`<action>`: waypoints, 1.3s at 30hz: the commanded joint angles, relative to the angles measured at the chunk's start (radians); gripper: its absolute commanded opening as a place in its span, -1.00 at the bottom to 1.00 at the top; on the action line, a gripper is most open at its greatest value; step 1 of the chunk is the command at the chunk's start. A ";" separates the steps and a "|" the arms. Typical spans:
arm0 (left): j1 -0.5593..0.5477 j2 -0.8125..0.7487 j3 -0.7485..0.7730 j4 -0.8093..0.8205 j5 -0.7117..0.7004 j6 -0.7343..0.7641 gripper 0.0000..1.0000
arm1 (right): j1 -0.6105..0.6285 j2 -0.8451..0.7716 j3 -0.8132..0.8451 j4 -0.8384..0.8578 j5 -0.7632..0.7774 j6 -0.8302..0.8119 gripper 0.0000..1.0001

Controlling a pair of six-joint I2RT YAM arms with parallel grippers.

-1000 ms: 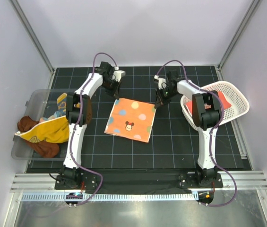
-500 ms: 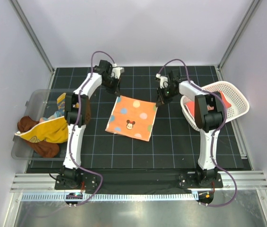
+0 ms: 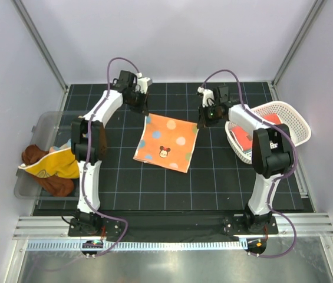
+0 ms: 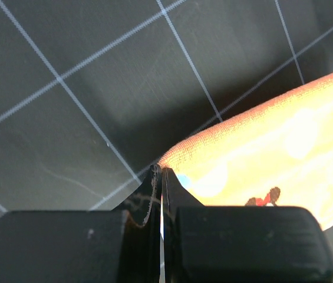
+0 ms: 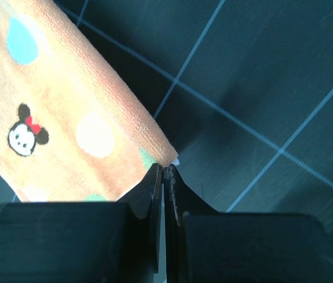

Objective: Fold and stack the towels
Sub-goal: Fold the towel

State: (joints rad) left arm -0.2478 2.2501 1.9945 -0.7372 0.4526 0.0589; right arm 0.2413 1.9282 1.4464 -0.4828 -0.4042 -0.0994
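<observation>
An orange polka-dot towel (image 3: pixel 167 143) with a cartoon mouse face lies spread on the black grid mat. My left gripper (image 3: pixel 145 113) is shut on its far left corner (image 4: pixel 172 158). My right gripper (image 3: pixel 200 124) is shut on its far right corner (image 5: pixel 165 155). Both far corners are lifted off the mat while the near edge rests on it. A yellow-orange towel (image 3: pixel 51 165) and a rust-brown towel (image 3: pixel 54 184) hang over the clear bin's (image 3: pixel 25 187) left rim. A red-orange towel (image 3: pixel 250 135) lies in the white basket (image 3: pixel 296 125).
The clear bin stands off the mat's left edge, the tilted white basket at its right. Grey walls and metal posts close in the back and sides. An aluminium rail (image 3: pixel 166 227) runs along the near edge by the arm bases.
Both grippers have moved toward the back of the table, dragging the polka-dot towel with them. The left gripper has closed on its corner.
</observation>
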 commanded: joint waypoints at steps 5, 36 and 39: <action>0.002 -0.162 -0.137 0.068 -0.040 -0.022 -1.00 | 0.079 -0.187 -0.093 0.018 0.116 0.018 -0.98; 0.001 -0.610 -0.796 0.139 -0.152 -0.152 -1.00 | 0.368 -0.479 -0.537 0.101 0.238 0.247 -0.98; -0.005 -0.595 -0.806 0.140 -0.156 -0.162 -1.00 | 0.378 -0.479 -0.557 0.115 0.240 0.253 -0.98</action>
State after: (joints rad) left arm -0.2531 1.6726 1.1931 -0.6285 0.3260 -0.0906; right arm 0.6094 1.4792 0.9062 -0.3889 -0.1795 0.1299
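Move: The left hand, already pinching one end of the towel's raised far edge, is bound for the towel's near left corner, some 19 cm back, 6 cm to its left and 8 cm below. The right hand holds the other end; the near right corner lies about 19 cm back, 5 cm left and 7 cm down. The mouse face sits about 15 cm back and 9 cm right of the left hand. The white basket's middle is some 34 cm right of the right hand, level with it and slightly below. Back towards the base and a little left, both hands sweep together some 16–17 cm, carrying the pinched far edge over the towel towards its near edge. The left stays nearly level before sinking slightly, turning about 10 degrees counter-clockwise; the right arcs up about 3 cm, then comes down to just below its starting height. Both grippers stay shut on the cloth. ##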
